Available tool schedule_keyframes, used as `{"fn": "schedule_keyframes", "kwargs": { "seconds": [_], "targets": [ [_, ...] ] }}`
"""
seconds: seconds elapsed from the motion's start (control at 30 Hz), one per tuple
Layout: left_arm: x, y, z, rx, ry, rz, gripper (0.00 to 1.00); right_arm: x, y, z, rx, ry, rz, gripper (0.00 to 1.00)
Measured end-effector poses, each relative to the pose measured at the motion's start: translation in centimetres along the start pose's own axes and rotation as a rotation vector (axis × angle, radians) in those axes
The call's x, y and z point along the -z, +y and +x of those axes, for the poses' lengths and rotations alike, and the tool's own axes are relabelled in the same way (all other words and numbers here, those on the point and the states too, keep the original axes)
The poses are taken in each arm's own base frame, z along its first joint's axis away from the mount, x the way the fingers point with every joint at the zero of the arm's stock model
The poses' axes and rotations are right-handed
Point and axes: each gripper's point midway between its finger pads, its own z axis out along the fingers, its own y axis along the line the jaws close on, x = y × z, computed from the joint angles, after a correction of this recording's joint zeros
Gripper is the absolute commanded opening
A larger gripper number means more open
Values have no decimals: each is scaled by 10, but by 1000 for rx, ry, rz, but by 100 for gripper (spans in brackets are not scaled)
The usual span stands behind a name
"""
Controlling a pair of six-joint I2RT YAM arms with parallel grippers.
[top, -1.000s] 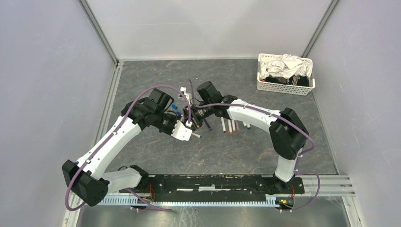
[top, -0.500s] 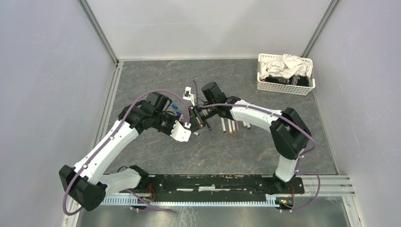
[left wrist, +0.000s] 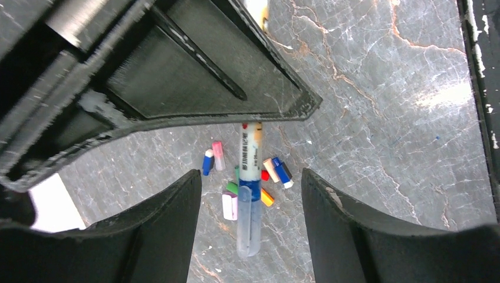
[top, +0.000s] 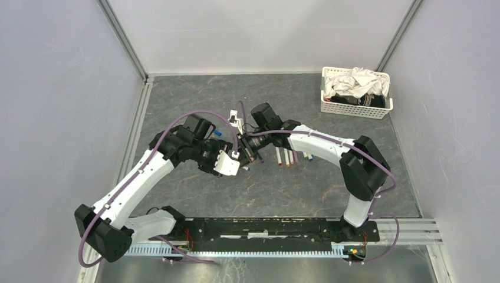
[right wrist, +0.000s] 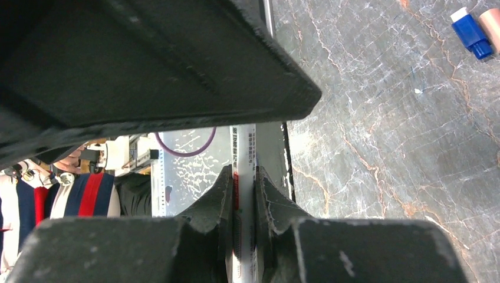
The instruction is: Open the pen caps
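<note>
My right gripper [right wrist: 243, 174] is shut on a white pen [right wrist: 243, 153] and holds it out toward the left arm. In the left wrist view this pen [left wrist: 250, 156] hangs between the fingers of my left gripper [left wrist: 250, 177], which stands open and does not touch it. A translucent clip cap [left wrist: 248, 227] sits over the pen's blue end. Loose pen caps lie on the table below: a blue cap [left wrist: 283, 172], a lilac one [left wrist: 229, 206], a pink one [left wrist: 218, 156] and an orange one [left wrist: 267, 197]. From above, both grippers meet mid-table [top: 240, 158].
A few more pens [top: 287, 157] lie in a row just right of the grippers. A white mesh basket [top: 355, 109] of cloth stands at the back right. Grey walls and a metal rail [top: 135, 127] bound the left side of the table.
My left gripper has gone from shut to open, and is now around the pen's capped end. The left arm has barely moved. The right gripper has just closed on the pen.
</note>
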Motion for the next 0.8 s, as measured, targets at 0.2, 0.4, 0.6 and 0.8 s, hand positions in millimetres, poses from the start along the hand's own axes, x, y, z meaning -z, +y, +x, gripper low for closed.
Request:
{"fn": "schedule_keyframes", "kwargs": {
  "seconds": [0.2, 0.4, 0.6, 0.8],
  "targets": [
    [-2, -11, 2, 18, 4, 46, 58, 6, 8, 1, 34, 4, 0, 0],
    [-3, -9, 2, 24, 2, 58, 40, 6, 7, 4, 34, 13, 4, 0],
    [-3, -6, -1, 18, -11, 53, 25, 7, 7, 5, 32, 16, 4, 0],
    [-3, -5, -3, 16, -18, 53, 16, 7, 8, 5, 22, 20, 5, 0]
  ]
}}
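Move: The clear cap on the held pen's end already lies between the left hand's open fingers, at the hand point to within 1 cm. Some 17 cm below that hand are the loose caps, about 7 cm left and 2 cm forward, and a dark pen, about 10 cm right and level with it. From the right hand, still gripping the pen's barrel, the cap is about 5 cm left, 1 cm back and at the same height. The left hand settles about 1 cm down and back around the capped end, eases up slightly, and closes from wide open until its fingers pinch the clear cap just behind the blue collar. The right hand keeps its grip on the white barrel, holding the pen in line with the left fingers while drifting about 1 cm to its right, slightly up and back. ##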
